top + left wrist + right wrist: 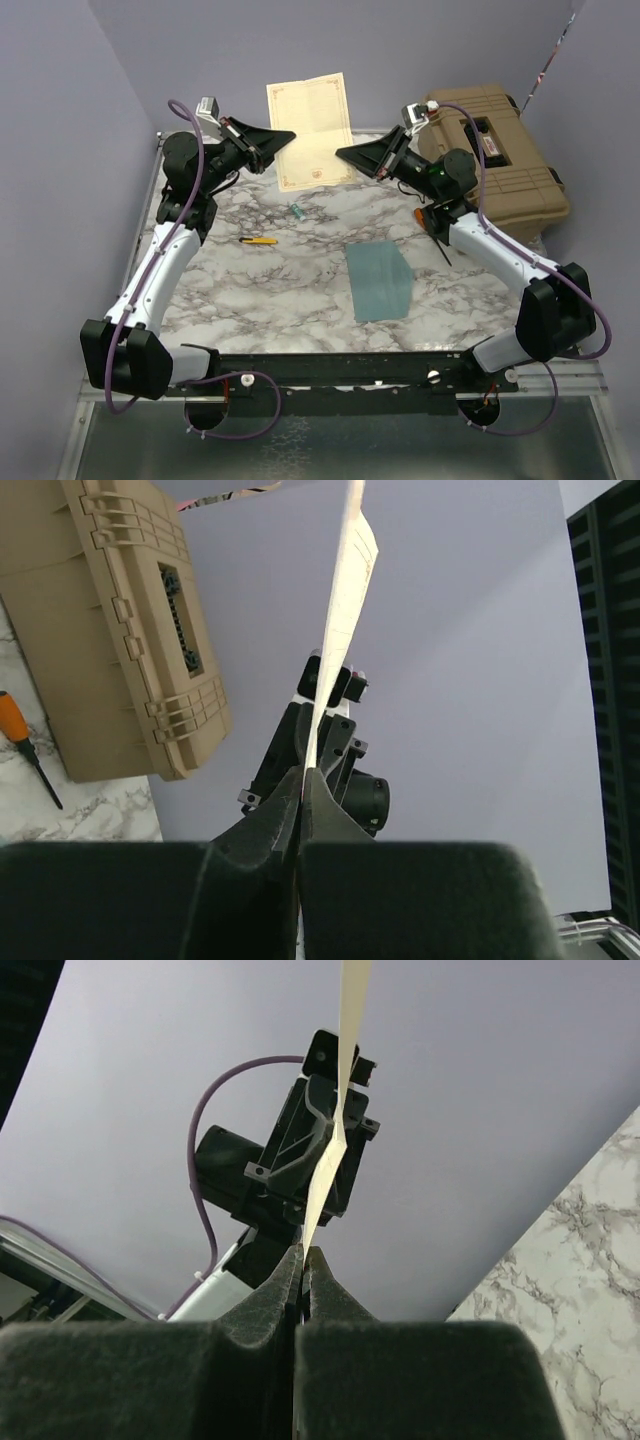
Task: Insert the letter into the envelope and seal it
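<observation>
The letter (312,125), a cream sheet with a thin darker border line, is held upright in the air above the back of the table. My left gripper (291,135) is shut on its left edge and my right gripper (341,153) is shut on its lower right edge. In the left wrist view the letter (342,610) runs edge-on up from my shut gripper (303,772). The right wrist view shows the letter (352,1000) the same way, rising from that gripper (303,1250). The envelope (379,281), teal-blue, lies flat on the marble table in front of the right arm.
A tan tool case (500,160) stands at the back right. An orange-handled screwdriver (430,222) lies beside it. A yellow-and-black tool (258,241) and a small teal object (298,211) lie mid-table. Purple walls close in the back and the left.
</observation>
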{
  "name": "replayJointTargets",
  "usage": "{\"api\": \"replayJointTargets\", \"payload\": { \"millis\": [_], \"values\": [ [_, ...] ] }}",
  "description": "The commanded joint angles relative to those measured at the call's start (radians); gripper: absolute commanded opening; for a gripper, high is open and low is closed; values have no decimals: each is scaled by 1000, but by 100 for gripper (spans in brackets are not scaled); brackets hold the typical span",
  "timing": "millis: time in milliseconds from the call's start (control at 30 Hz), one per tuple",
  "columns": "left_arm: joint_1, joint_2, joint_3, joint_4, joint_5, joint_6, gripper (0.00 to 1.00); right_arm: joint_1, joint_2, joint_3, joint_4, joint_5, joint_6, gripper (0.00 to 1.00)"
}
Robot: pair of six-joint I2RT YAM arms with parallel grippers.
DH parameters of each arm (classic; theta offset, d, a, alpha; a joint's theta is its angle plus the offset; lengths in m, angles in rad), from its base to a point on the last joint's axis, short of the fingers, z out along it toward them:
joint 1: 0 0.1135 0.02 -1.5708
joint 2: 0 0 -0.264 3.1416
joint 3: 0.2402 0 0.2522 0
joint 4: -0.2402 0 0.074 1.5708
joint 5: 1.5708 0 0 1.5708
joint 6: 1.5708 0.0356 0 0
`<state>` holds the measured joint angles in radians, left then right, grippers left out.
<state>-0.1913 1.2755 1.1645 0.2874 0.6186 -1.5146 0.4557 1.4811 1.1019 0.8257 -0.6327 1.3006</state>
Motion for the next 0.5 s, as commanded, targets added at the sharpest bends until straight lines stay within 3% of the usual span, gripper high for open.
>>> {"api": "replayJointTargets", "payload": {
  "millis": [0, 33, 133, 200, 300, 467],
  "values": [
    [16, -42, 5, 38, -7, 71, 0, -12, 8, 29, -63, -34, -47, 1],
    [17, -48, 16, 20, -13, 121, 0, -14, 4, 39, -88, -40, -66, 7],
    [18, -66, 66, -77, -45, 302, 0, -20, -20, 60, -170, -49, -152, 47],
    [19, -74, 101, -148, -58, 412, 0, -21, -40, 72, -219, -50, -218, 65],
    [19, -83, 124, -175, -44, 520, 0, -27, -68, 101, -327, -38, -315, 80],
    [19, -77, 153, -172, 24, 593, 0, -35, -73, 161, -504, -14, -414, 90]
  ]
}}
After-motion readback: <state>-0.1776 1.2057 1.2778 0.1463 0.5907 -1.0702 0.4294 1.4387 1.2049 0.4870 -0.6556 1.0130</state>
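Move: The letter is pinched by both hands, its middle some 4 cm right of and level with the left hand point, about 4 cm ahead and 5 cm left of the right one. The envelope lies on the table some 38 cm below, about 10 cm back and 20 cm right of the left hand; the yellow knife is level with that hand and 13 cm left, the green tube 8 cm ahead and straight below. Down and slightly forward, some 2 cm, the right hand opens wide on the letter's edge and lets go, its fingertips dipping about 10 degrees. The left hand, fingers still shut on the opposite edge, draws the letter up about 3 cm, slightly left and back, away from the right hand, while rolling about 25 degrees around its own finger line, clockwise seen from behind the hand. ##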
